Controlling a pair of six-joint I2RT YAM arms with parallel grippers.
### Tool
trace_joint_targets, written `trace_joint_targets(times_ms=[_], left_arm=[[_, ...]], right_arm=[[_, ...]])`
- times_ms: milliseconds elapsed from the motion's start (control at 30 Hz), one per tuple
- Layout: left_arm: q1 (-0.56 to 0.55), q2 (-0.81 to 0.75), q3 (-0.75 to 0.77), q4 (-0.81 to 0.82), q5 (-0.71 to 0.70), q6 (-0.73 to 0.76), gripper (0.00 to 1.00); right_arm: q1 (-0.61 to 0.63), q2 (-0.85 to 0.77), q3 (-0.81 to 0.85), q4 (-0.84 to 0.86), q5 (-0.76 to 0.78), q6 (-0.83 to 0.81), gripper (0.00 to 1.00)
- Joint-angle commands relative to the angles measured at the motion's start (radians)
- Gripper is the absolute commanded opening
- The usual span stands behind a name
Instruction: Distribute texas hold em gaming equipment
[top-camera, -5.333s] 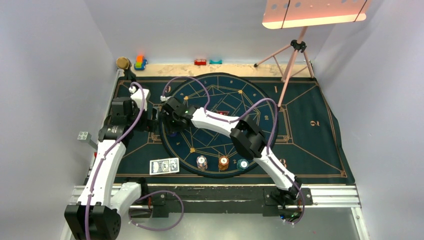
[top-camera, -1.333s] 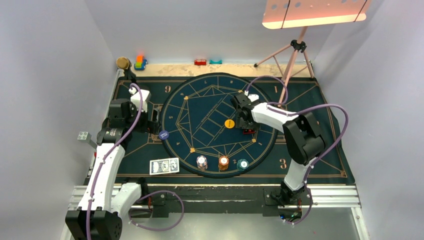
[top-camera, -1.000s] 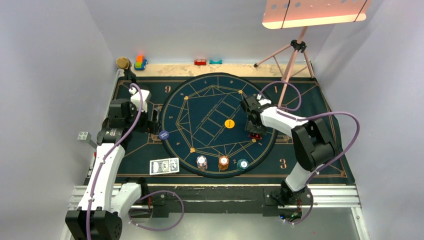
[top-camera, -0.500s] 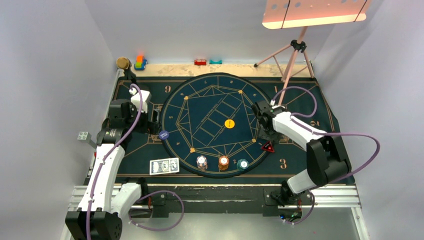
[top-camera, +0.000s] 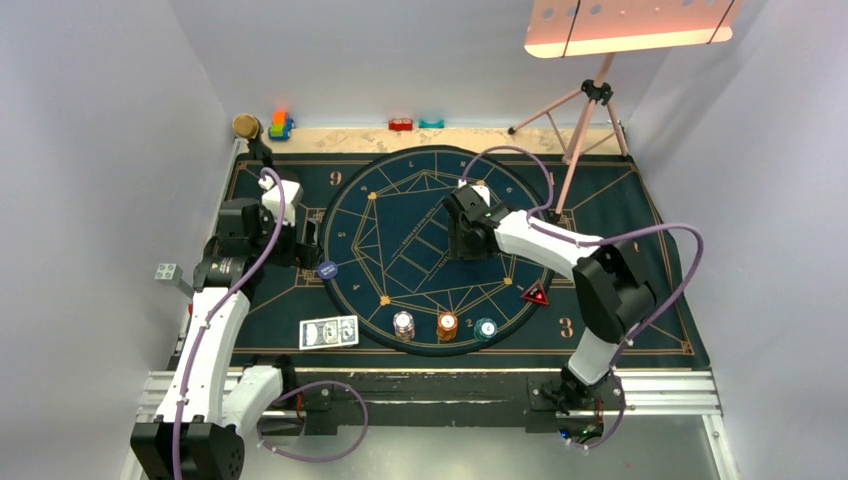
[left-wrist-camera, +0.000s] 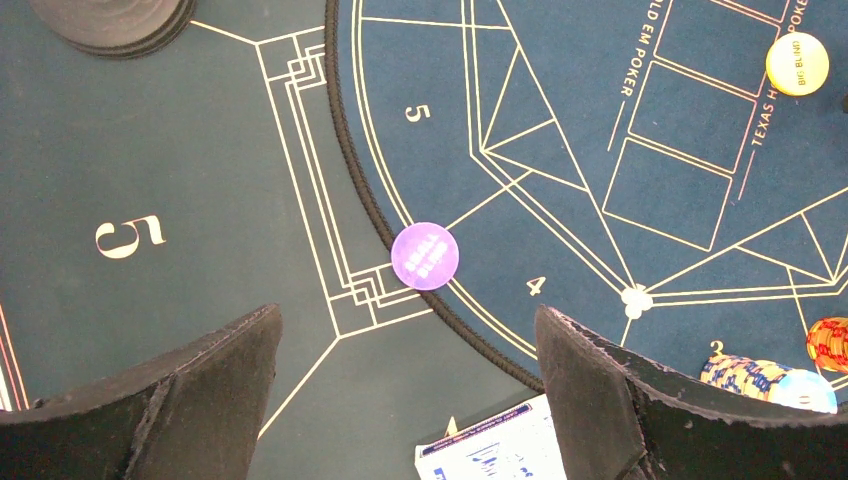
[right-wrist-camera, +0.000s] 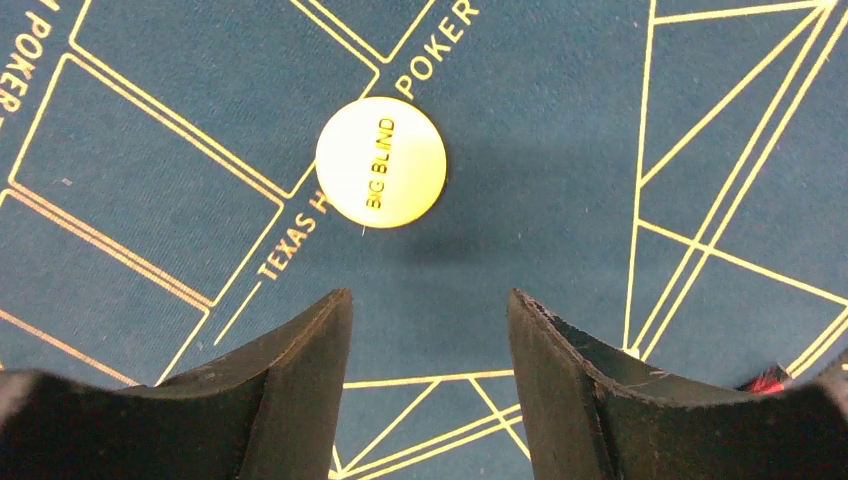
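My right gripper (right-wrist-camera: 430, 300) hangs open just above the round mat, nothing between its fingers. The yellow "BIG BLIND" disc (right-wrist-camera: 381, 161) lies a little ahead of the fingertips; from above the right gripper (top-camera: 463, 238) hides it. The red-black triangular marker (top-camera: 536, 295) lies at the mat's right rim. My left gripper (left-wrist-camera: 405, 330) is wide open above the felt, near the dark-blue disc (left-wrist-camera: 425, 256) (top-camera: 327, 269). The play banknotes (top-camera: 329, 331) lie near the front edge. White (top-camera: 403, 323), orange-brown (top-camera: 447, 324) and teal (top-camera: 486, 327) poker chip stacks stand in a row.
A gold-headed microphone (top-camera: 246, 127) and toy blocks (top-camera: 280, 125) sit at the back left, with two more blocks (top-camera: 401, 124) along the back wall. A pink tripod stand (top-camera: 585, 110) rises at the back right. The microphone's base (left-wrist-camera: 115, 20) shows in the left wrist view.
The right arm carried the triangular marker to the mat's right rim, let it go there, then swung back left over the yellow disc. The left arm has not moved.
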Motion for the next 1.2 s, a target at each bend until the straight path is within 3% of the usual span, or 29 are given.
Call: trace_joint_targets(times_ms=[0, 400, 700, 867, 1167], left_arm=[[0.009, -0.011, 0.01, 0.01, 0.011, 0.019, 1.0], [0.009, -0.016, 0.007, 0.009, 0.011, 0.026, 1.0], [0.009, -0.026, 0.006, 0.01, 0.008, 0.031, 1.0], [0.009, -0.028, 0.004, 0.011, 0.005, 0.033, 1.0], [0.009, -0.03, 0.001, 0.016, 0.002, 0.037, 1.0]], right_arm=[[-0.015, 0.041, 0.016, 0.083, -0.048, -0.063, 0.6], [-0.017, 0.2, 0.084, 0.112, -0.083, -0.089, 0.55], [-0.058, 0.292, 0.191, 0.1, -0.065, -0.119, 0.43], [-0.075, 0.383, 0.328, 0.062, -0.057, -0.154, 0.27], [-0.116, 0.606, 0.702, -0.035, -0.098, -0.196, 0.33]])
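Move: The yellow big blind disc lies flat about 5 cm ahead of the right hand, 2 cm to its left and 5 cm below. The red triangle is about 6 cm back from that hand and 15 cm to its right; the orange chip stack stands 13 cm back and 4 cm left, the teal stack 14 cm back and 4 cm right. From the idle left hand, the disc is some 9 cm ahead, 34 cm right and 16 cm below. The right fingertips come to bear on the near edge of the big blind disc and push it outward along the mat. The hand first drops about 4 cm to just above the cloth, then travels level forward and somewhat left, faster towards the end, some 11 cm out in all, with the fingers narrowing to about half their starting gap behind the disc. ##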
